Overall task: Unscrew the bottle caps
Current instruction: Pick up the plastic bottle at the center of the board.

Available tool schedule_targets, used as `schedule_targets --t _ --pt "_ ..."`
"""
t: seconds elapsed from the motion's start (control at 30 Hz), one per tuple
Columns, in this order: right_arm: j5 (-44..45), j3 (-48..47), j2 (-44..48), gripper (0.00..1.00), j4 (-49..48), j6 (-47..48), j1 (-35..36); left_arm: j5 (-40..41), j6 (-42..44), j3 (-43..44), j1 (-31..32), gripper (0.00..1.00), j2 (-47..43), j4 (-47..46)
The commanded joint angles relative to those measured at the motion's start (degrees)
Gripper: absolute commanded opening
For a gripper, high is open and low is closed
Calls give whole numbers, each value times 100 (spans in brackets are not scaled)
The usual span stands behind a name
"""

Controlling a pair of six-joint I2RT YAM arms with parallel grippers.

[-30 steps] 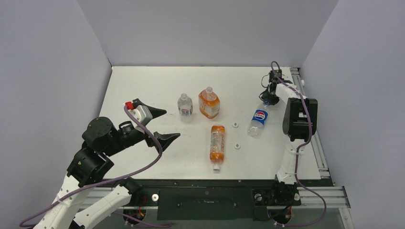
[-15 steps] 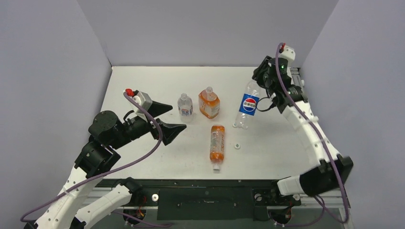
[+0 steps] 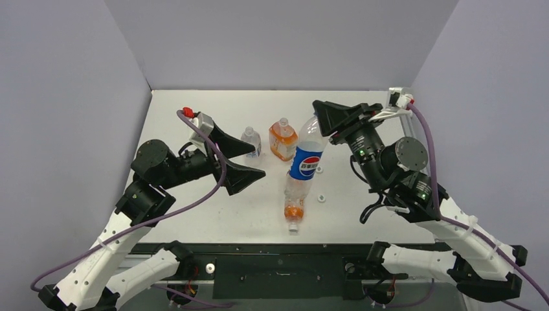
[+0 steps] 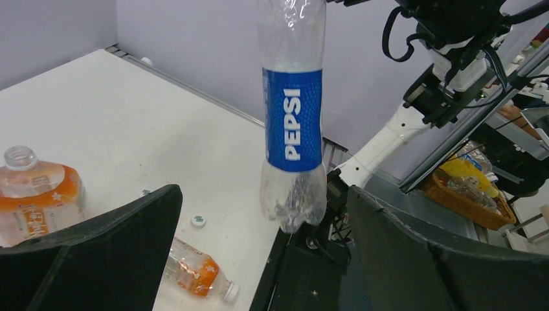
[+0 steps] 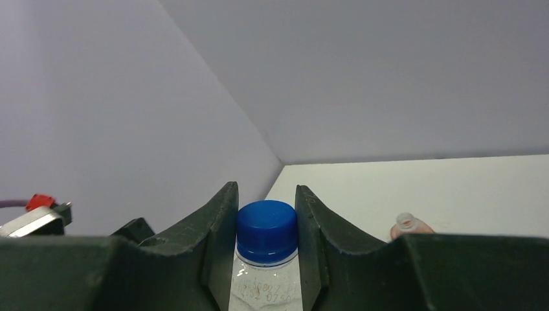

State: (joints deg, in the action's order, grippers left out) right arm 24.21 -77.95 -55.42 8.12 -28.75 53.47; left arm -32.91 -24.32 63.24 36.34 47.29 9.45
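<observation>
My right gripper (image 3: 322, 120) (image 5: 267, 214) is shut on the blue cap (image 5: 267, 231) of a clear Pepsi bottle (image 3: 305, 162) (image 4: 292, 116). The bottle hangs upright in the air over the table's middle. To its left my left gripper (image 3: 254, 162) (image 4: 264, 194) stands open, its fingers apart and pointing toward the bottle, which is still beyond their tips. A slim orange bottle (image 3: 294, 197) (image 4: 197, 272) lies on the table with a white cap (image 3: 293, 227) on its neck. The wide orange bottle (image 3: 283, 139) (image 4: 35, 194) and a small clear bottle (image 3: 250, 141) stand uncapped.
Loose white caps lie on the table (image 3: 194, 116): one (image 3: 322, 197) right of the lying bottle, one with a green mark (image 4: 198, 221). Grey walls close in the back and both sides. A metal rail (image 3: 427, 194) runs along the right edge.
The right arm has lifted the Pepsi bottle by its cap from the table's right side and swung it to the middle. The left gripper has moved right toward it, still open.
</observation>
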Motion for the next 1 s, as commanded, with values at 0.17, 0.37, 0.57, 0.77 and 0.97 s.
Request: schedule_targets --t 0.17,0.37,0.57,0.77,0.97 --pt "1446 -333 -781 0 -1486 1591 1993 -634 -319 184 193 97 251 -679" --pt "1969 -625 -1261 0 -2013 2346 2644 -370 -24 47 238 97 179 -540" --pt "2351 -605 -1572 0 -2889 2995 3048 -417 -62 -175 242 97 18 -512" --pt "2664 -457 -1909 0 -3992 3611 3395 -498 -169 -254 240 97 -19 -688" --pt "2698 -415 -2187 0 -4687 3938 3621 -572 12 -276 233 85 -17 -718"
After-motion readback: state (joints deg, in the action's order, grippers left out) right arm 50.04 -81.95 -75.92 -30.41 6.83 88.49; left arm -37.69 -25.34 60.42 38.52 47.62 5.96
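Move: The Pepsi bottle hangs by its cap from the right fingers. Its middle is about 13 cm to the right of the left hand, 4 cm ahead and 7 cm lower; the gap between the left fingers is some 15 cm left of the right hand, 6 cm back and 6 cm lower. On the table, roughly 38 cm below the left hand, the lying orange bottle is 11 cm ahead and 11 cm right, the standing orange bottle 28 cm ahead and 8 cm right. Leftward and back, the right hand sweeps the Pepsi bottle about 14 cm left and 8 cm back into the left gripper's open jaws, dipping slightly before ending a little higher, its fingertips tipping up some 15 degrees. It keeps the cap pinched throughout. The left hand eases about 2 cm back and slightly right, fingers still wide open around the bottle. ##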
